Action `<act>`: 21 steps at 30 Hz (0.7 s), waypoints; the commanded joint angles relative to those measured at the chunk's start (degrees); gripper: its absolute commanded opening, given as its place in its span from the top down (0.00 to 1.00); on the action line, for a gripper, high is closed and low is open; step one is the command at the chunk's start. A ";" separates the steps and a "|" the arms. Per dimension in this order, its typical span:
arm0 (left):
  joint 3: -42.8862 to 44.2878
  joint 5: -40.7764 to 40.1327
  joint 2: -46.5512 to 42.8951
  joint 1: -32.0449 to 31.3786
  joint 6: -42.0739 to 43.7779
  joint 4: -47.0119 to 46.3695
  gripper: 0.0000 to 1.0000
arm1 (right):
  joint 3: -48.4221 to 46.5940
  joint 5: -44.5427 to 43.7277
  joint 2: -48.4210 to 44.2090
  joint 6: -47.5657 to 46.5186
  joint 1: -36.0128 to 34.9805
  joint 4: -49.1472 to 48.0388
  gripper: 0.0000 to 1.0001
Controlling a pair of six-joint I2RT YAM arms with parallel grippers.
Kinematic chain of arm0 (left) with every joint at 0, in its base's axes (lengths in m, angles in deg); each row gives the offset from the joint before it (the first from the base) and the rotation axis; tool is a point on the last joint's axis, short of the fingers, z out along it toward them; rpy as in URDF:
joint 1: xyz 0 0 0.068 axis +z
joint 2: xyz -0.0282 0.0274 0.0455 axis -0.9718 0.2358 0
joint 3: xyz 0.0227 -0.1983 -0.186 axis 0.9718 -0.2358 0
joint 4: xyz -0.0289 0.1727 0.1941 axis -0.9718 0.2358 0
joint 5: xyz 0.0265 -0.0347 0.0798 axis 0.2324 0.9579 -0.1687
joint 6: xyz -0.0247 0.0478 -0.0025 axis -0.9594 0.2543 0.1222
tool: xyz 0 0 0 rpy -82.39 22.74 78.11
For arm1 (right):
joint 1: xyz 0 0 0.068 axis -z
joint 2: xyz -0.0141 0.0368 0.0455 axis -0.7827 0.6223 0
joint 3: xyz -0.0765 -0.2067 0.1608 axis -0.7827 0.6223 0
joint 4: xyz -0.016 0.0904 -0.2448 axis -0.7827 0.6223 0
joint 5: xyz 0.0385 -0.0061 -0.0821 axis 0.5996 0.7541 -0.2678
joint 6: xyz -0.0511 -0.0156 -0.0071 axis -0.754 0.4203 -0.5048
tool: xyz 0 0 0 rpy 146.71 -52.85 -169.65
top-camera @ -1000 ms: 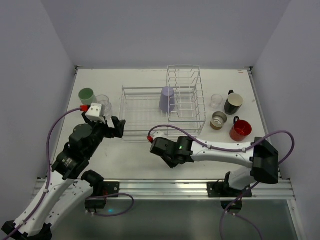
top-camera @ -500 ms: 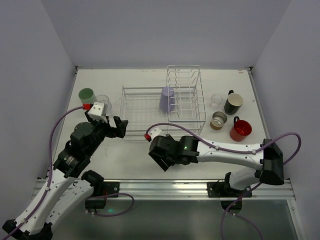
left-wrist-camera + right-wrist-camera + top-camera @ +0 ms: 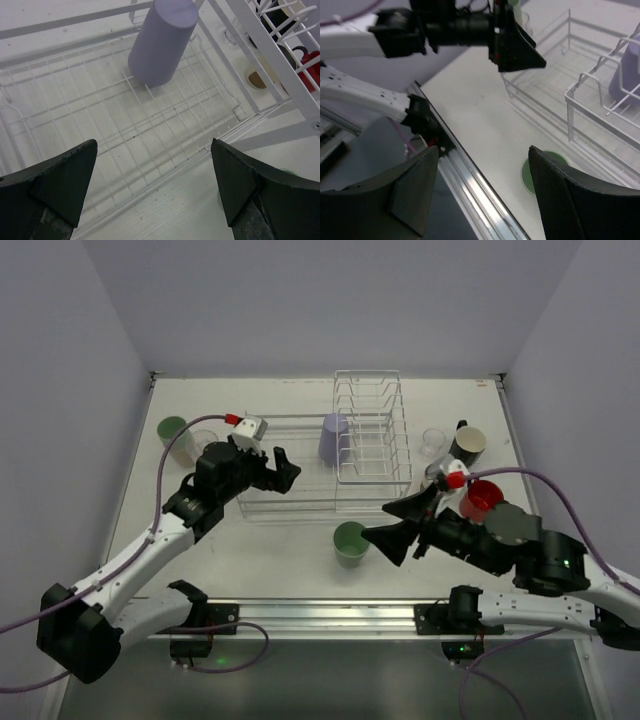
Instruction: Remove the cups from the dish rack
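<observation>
The white dish rack (image 3: 290,502) stands mid-table, with its low basket on the left and its tall dividers (image 3: 372,430) on the right. A lavender cup (image 3: 333,438) sits upside down at the basket's far right end and shows in the left wrist view (image 3: 162,40). My left gripper (image 3: 282,472) is open and empty above the basket's front part (image 3: 125,125). A green cup (image 3: 350,543) stands upright on the table in front of the rack. My right gripper (image 3: 393,525) is open and empty just right of it; in the right wrist view (image 3: 482,190) one finger half hides this cup (image 3: 540,172).
Another green cup (image 3: 173,430) and a clear glass (image 3: 205,440) stand left of the rack. Right of it are a clear glass (image 3: 433,442), a black mug (image 3: 466,446), a tan cup (image 3: 437,478) and a red mug (image 3: 483,498). The metal rail (image 3: 330,615) runs along the near edge.
My left gripper moved right from beside the rack to over its basket. My right gripper drew back to the right and stands open, with a green cup now showing on the table.
</observation>
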 commanded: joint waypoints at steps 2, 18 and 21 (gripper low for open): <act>3.99 4.69 9.35 0.19 1.46 -15.40 0.00 | 4.74 -4.09 -6.46 -1.21 -0.33 -7.65 0.26; 22.88 17.61 38.81 0.10 8.85 -23.23 0.00 | 9.14 -6.57 -11.39 -3.58 -0.33 -9.85 0.27; 24.29 18.76 42.16 0.10 8.77 -24.72 0.00 | 9.50 -6.66 -11.39 -3.93 -0.33 -9.94 0.27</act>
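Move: The purple cup still stands upside down in the rack, about 15 cm ahead of the left hand, 15 cm to its right and some 12 cm below. The rack's raised tier is centred roughly 10 cm farther right than that cup and level with it in reach; the green cup on the table is about 13 cm back and 18 cm right of the left hand. From the right hand the purple cup is some 33 cm ahead, 8 cm left and 25 cm down. The left hand sweeps fast, forward and right in equal parts, some 16 cm over the emptied lower rack towards the purple cup, sinking about 3 cm and turning clockwise some 15 degrees, its fingers staying wide open and ending close by the cup beside the raised tier. The right hand, empty and open, shifts about 3 cm right, away from above the green cup, bobs up slightly and back down with a small roll, then hangs there. ##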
